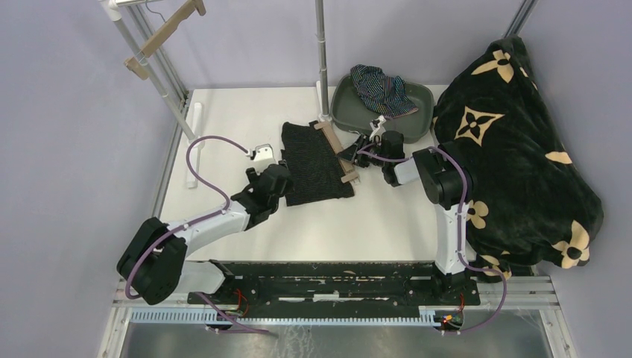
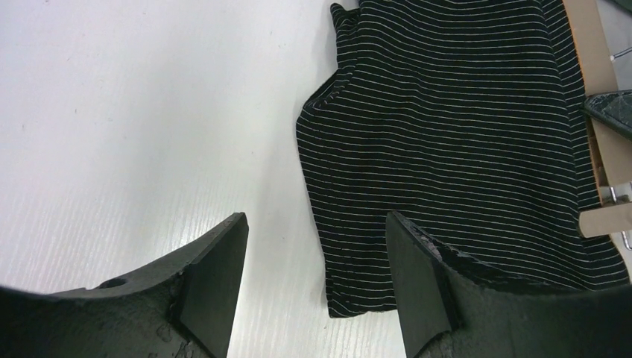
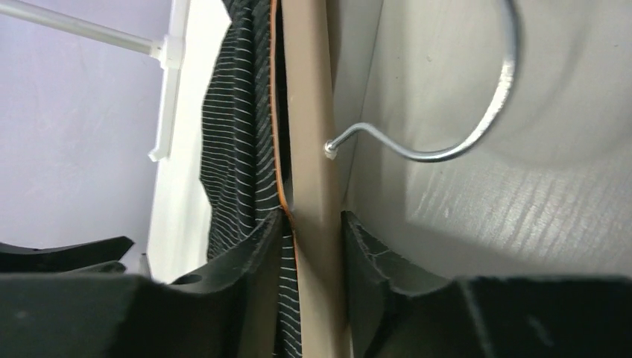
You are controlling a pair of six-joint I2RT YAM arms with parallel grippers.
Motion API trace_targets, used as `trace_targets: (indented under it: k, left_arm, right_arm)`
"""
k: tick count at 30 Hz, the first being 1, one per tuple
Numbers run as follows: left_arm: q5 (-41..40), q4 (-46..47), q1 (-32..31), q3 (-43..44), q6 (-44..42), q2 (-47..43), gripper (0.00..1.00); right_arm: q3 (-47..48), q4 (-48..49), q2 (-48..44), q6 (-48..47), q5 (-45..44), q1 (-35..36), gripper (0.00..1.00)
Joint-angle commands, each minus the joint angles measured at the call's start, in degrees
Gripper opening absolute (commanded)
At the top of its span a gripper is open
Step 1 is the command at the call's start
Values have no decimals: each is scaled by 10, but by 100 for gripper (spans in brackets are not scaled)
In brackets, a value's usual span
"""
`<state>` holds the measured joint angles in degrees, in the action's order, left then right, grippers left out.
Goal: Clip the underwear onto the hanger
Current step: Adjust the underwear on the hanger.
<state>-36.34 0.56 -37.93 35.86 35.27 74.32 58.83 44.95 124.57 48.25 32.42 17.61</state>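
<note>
The black pinstriped underwear [image 1: 317, 160] lies flat on the white table, its right edge against a wooden hanger [image 1: 337, 153] lying beside it. My left gripper [image 1: 277, 170] stands open low over the table at the garment's lower left corner [image 2: 358, 298], with bare table and that corner between its fingers [image 2: 317, 257]. My right gripper [image 1: 358, 151] is shut on the hanger's bar [image 3: 309, 112] together with the fabric edge [image 3: 238, 149]; the wire hook [image 3: 462, 134] curves away to the right. The navy striped underwear [image 1: 384, 88] lies in a dark basin.
The dark green basin [image 1: 421, 115] sits at the back centre-right. A big black blanket with tan flowers [image 1: 514, 149] covers the right side. A rack pole [image 1: 322, 52] rises behind the hanger. A second wooden hanger [image 1: 165, 33] hangs on the rack at the top left.
</note>
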Motion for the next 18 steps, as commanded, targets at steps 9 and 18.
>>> trace_targets:
  k: [9,18]
  left_arm:
    - [-10,34,5,40,2,25,74]
    - [45,78,31,89,-26,47,77]
  right_arm:
    - [-22,126,-8,28,45,-3,17]
    - [-96,182,-96,35,42,-3,1]
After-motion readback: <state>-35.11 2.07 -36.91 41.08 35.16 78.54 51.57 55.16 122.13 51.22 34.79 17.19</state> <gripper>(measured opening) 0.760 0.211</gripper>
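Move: The hanger bar already lies between the right hand's open fingers, its middle roughly 2 cm ahead and 2 cm left. The underwear's middle is about 9 cm left, 3 cm back and some 2 cm lower; the green bin stands about 12 cm ahead and 10 cm right. From the left hand, the hanger's middle lies some 18 cm right, 3 cm ahead and 5 cm below. Right fingers close on the hanger bar, drawing it back and up some 2 cm, as the left advances. ##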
